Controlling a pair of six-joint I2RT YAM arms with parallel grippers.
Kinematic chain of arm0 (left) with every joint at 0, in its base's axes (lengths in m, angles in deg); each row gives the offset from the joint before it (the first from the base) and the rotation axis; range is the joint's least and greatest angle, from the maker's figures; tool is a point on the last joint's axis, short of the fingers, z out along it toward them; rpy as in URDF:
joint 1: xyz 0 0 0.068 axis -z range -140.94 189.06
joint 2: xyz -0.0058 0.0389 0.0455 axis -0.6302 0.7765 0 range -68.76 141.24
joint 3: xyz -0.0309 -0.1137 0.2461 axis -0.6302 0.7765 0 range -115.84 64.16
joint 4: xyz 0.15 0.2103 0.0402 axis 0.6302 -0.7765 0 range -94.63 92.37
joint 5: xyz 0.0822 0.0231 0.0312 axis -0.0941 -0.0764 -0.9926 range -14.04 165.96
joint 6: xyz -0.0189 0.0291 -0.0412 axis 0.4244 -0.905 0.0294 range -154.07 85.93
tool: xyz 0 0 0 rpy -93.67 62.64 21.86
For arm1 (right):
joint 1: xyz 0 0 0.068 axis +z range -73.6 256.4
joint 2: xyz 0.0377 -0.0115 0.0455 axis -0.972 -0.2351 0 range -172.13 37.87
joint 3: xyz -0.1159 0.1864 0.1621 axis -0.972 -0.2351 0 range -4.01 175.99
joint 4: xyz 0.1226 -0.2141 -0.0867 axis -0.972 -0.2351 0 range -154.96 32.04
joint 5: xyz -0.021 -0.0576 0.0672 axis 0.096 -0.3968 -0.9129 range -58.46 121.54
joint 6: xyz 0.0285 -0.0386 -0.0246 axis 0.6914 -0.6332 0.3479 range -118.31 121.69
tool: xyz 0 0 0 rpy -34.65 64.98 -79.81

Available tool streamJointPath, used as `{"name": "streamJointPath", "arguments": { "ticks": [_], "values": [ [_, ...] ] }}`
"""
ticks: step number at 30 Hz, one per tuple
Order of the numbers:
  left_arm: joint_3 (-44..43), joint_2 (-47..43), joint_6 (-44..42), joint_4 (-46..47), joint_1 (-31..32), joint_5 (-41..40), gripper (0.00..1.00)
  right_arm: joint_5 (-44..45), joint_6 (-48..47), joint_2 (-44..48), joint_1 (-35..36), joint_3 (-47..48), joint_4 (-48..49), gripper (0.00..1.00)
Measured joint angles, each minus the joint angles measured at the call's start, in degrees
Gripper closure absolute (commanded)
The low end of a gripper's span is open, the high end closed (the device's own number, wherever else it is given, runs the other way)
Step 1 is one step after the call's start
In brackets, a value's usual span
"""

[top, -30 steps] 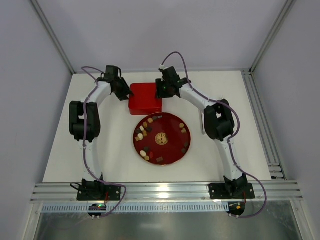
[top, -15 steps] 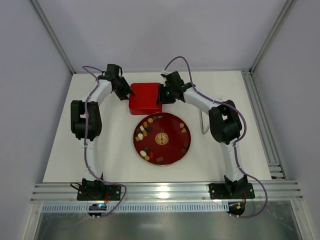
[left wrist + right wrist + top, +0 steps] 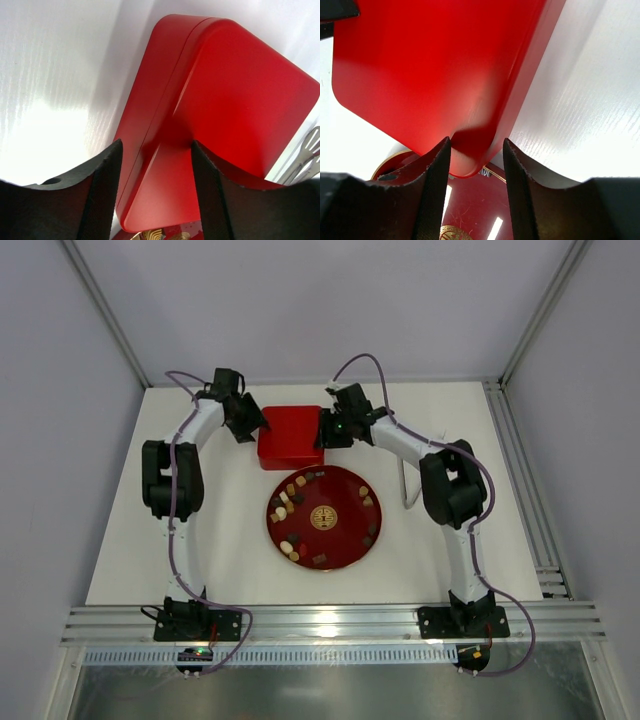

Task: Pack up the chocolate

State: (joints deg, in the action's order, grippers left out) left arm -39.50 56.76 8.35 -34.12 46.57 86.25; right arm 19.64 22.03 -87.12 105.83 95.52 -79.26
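The chocolate (image 3: 289,492) lies as several small brown, tan and cream pieces round the rim of a round red plate (image 3: 340,540). None is held. Behind the plate stands a square red box (image 3: 290,437) with its lid down. My left gripper (image 3: 257,427) is at the box's left side. Its jaws stand open astride the box's (image 3: 230,95) left edge, and the left finger (image 3: 102,192) is off the side. My right gripper (image 3: 322,432) is at the box's right side, open, with a rounded corner of the box (image 3: 470,162) between its fingers (image 3: 520,195).
A thin metal utensil (image 3: 404,486) lies on the white table right of the plate, and also shows as the utensil (image 3: 310,152) at the left wrist view's edge. The plate (image 3: 470,207) bears a gold emblem (image 3: 322,518) at its centre. Aluminium rails (image 3: 545,540) line the right and near edges.
My right gripper has moved a little toward the plate at the box's right corner. My left gripper's jaws have widened at the box's left side. The plate and chocolate have not moved.
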Motion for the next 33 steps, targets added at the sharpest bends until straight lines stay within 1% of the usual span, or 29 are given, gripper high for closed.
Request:
{"name": "streamJointPath", "arguments": {
  "ticks": [1,2,4,5,7,8,12,15,17,19,22,24,27,30,33],
  "values": [
    [0.0,0.0,-0.4,0.0,0.0,-0.2,0.42,-0.2,0.0,0.1,-0.2,-0.2,0.2,0.52],
    [0.0,-0.1,-0.8,-0.1,0.0,-0.3,0.38,-0.5,0.1,0.1,-0.4,-0.3,0.3,0.52],
    [-0.1,-0.2,-1.5,-0.5,0.0,-0.7,0.33,-1.0,0.1,0.1,-0.7,-0.2,0.3,0.49],
    [-0.2,-0.2,-2.1,-0.7,0.0,-0.8,0.29,-1.1,0.0,0.1,-0.8,0.1,-0.1,0.49],
    [-0.7,-0.2,-3.3,-1.6,0.0,-1.5,0.24,-1.1,-0.3,0.1,-1.0,0.6,-1.1,0.48],
    [-0.9,-0.2,-4.1,-2.1,0.0,-1.7,0.2,-1.1,-0.5,0.1,-1.1,0.9,-1.7,0.48],
    [-1.3,-1.1,-7.4,-4.5,0.0,-2.8,0.13,-0.2,-1.1,0.6,-1.6,1.8,-3.6,0.46],
    [-0.8,-3.2,-10.0,-7.2,0.0,-3.8,0.11,1.4,-1.6,2.8,-1.9,1.9,-4.5,0.41],
    [0.6,-5.8,-11.1,-7.6,0.0,-3.9,0.1,2.5,-1.8,6.3,-2.2,1.6,-4.4,0.37],
    [3.2,-10.2,-11.8,-7.9,0.0,-3.9,0.09,3.4,-1.7,12.2,-2.4,-0.6,-3.6,0.33],
    [9.1,-19.9,-12.7,-7.5,0.0,-3.0,0.09,4.1,-1.3,23.1,-2.5,-5.8,-1.4,0.27],
    [13.5,-27.3,-13.0,-6.3,0.1,-1.9,0.09,4.5,-0.6,32.5,-2.5,-12.2,1.6,0.25],
    [21.4,-38.4,-13.3,-4.3,0.5,-0.6,0.07,5.4,0.3,45.6,-2.5,-21.8,4.9,0.23],
    [29.6,-50.5,-14.0,-3.1,1.6,0.8,0.06,6.7,1.1,56.4,-2.5,-31.3,6.5,0.2],
    [36.3,-60.6,-14.6,-2.6,2.3,2.0,0.06,8.7,1.7,66.1,-2.5,-40.2,5.1,0.19]
  ]
}}
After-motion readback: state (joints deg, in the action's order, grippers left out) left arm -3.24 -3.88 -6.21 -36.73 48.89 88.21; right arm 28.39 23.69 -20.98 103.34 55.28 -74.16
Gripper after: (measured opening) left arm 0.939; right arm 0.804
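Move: The closed chocolate box has its middle about 8 cm to the left hand's right and 3 cm back, a few centimetres below the fingertips. From the right hand, the box's middle is some 8 cm left and 2 cm ahead. The round tray's middle lies roughly 18 cm straight back from the right hand. The tongs lie about 20 cm to its right and 6 cm back. Both grippers open and withdraw from the box, roughly 20 cm up and back, the right also moving right. ##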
